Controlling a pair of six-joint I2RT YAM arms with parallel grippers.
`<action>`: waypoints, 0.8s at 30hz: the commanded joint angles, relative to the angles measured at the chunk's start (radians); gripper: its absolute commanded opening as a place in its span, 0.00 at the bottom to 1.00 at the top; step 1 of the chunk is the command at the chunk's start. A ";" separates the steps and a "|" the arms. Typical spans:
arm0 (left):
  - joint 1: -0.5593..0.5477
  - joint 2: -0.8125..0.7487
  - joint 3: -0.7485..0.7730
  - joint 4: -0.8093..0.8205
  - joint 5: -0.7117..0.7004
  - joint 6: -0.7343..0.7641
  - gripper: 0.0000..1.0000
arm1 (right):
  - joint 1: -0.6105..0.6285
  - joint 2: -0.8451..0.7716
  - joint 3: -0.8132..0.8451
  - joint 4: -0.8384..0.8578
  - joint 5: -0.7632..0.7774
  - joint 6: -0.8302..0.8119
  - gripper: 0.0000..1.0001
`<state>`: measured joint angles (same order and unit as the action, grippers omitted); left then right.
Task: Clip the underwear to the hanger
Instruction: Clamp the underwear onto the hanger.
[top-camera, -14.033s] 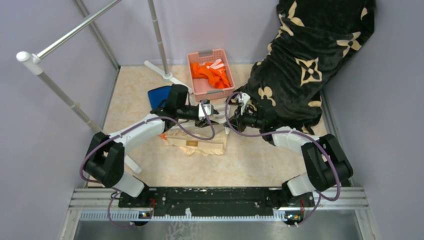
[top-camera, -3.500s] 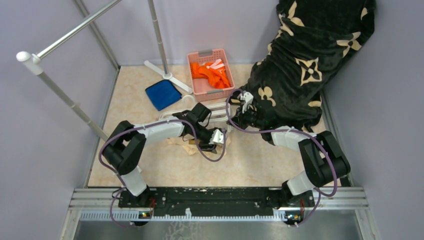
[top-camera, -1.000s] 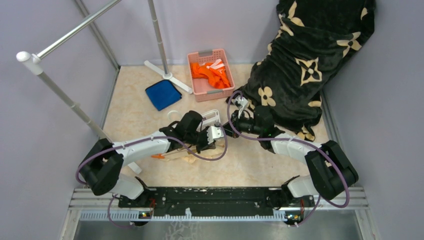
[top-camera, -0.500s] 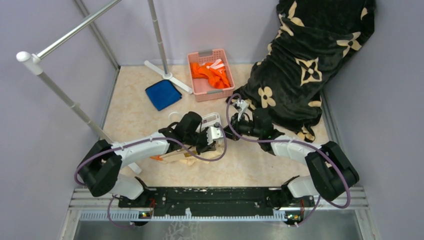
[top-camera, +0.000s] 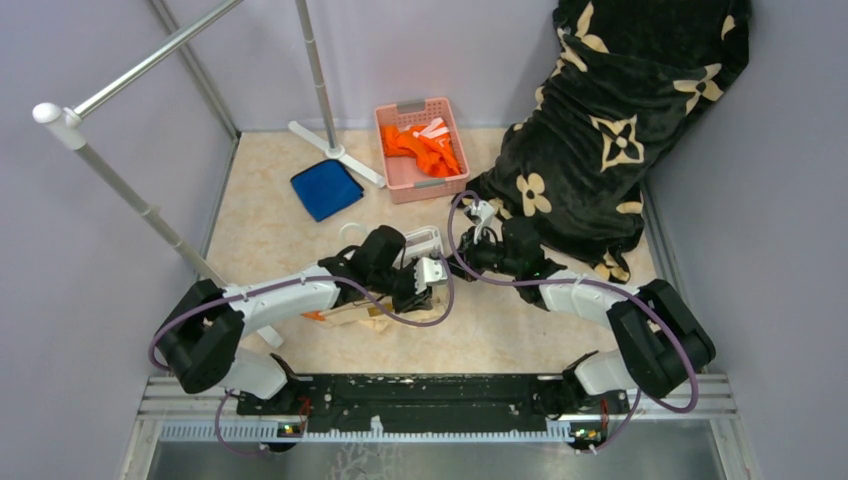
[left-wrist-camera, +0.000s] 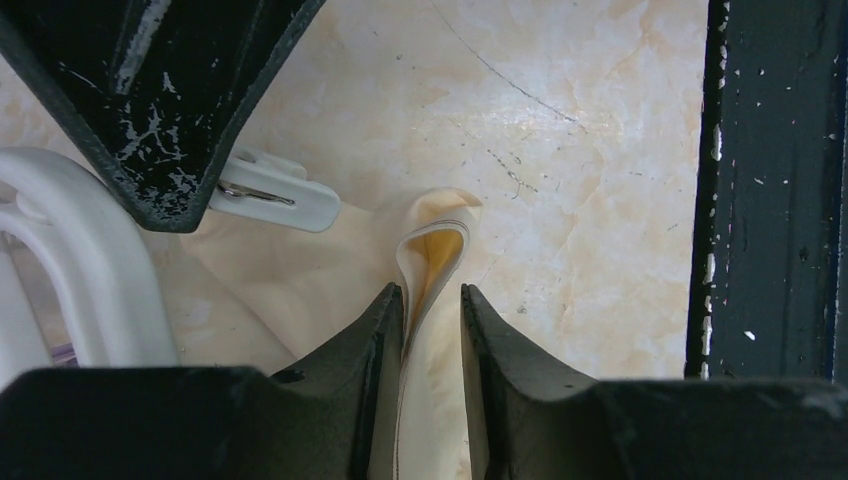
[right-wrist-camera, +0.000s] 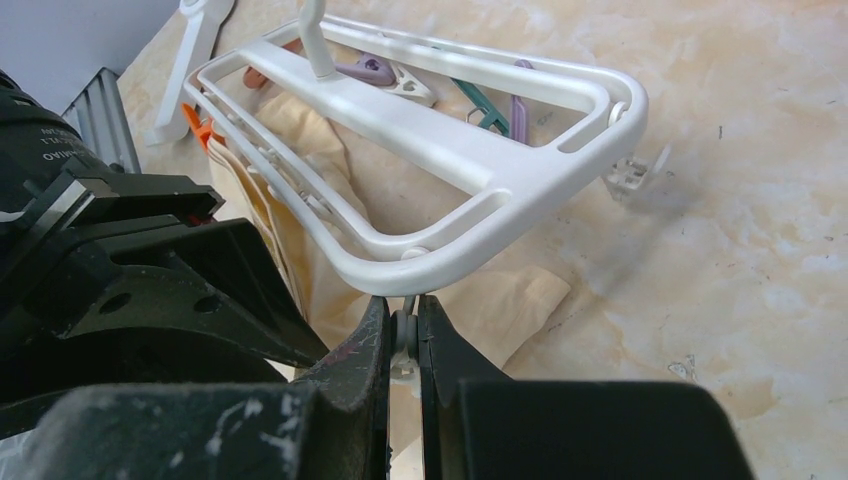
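Note:
The underwear (left-wrist-camera: 435, 250), pale peach fabric, lies on the floor under the hanger (right-wrist-camera: 450, 150), a white frame of bars. A raised fold of the underwear stands between the fingers of my left gripper (left-wrist-camera: 432, 292), whose jaws are open a little, the fold touching only one finger. A white clip (left-wrist-camera: 275, 195) lies just left of the fold. My right gripper (right-wrist-camera: 403, 302) is shut on a small clip hanging at the hanger's near rim. In the top view both grippers, left (top-camera: 425, 290) and right (top-camera: 458, 260), meet at the hanger (top-camera: 425, 238) over the underwear (top-camera: 375, 318).
A pink basket (top-camera: 443, 110) of orange clothes stands behind the hanger, with a blue folded cloth (top-camera: 326, 188) to its left. A black patterned blanket (top-camera: 600, 130) fills the right rear. A grey rack pole (top-camera: 318, 70) and its white foot (top-camera: 335, 150) stand at the back.
My left gripper's jaws have partly closed around the fabric fold. The right gripper has edged slightly left with the clip. Hanger and underwear have shifted a little.

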<state>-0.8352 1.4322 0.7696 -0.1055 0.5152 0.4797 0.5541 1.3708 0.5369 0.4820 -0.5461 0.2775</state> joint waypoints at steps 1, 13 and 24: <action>-0.002 0.010 -0.013 -0.028 0.001 0.028 0.33 | 0.010 -0.010 0.028 0.059 -0.020 -0.023 0.00; -0.003 0.048 -0.011 -0.004 0.004 0.015 0.16 | 0.011 -0.029 0.009 0.076 -0.115 -0.006 0.00; -0.004 -0.054 -0.081 0.159 -0.010 -0.096 0.00 | 0.011 -0.044 -0.042 0.179 -0.138 0.077 0.00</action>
<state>-0.8352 1.4490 0.7280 -0.0597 0.5045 0.4469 0.5541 1.3659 0.4934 0.5316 -0.6445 0.3122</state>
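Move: The underwear's upright folded edge already runs between the left hand's open fingers, its corner poking out about 2 cm to the right of the hand point and 2 cm below it. For the right hand, holding a white clip under the hanger's end, that corner lies some 7 cm back, 4 cm left and 6 cm down. The hanger's end sits about 3 cm ahead of the right hand, 4 cm to its left and 3 cm higher. Straight down about 1.5 cm goes the left hand, shutting its fingers as it sinks so that the tips pinch the underwear's folded edge just behind the corner. Meanwhile the right hand keeps its squeeze on the white clip and draws back some 2 cm, turning about 5 degrees counter-clockwise, bringing the clip's jaws towards that corner. ##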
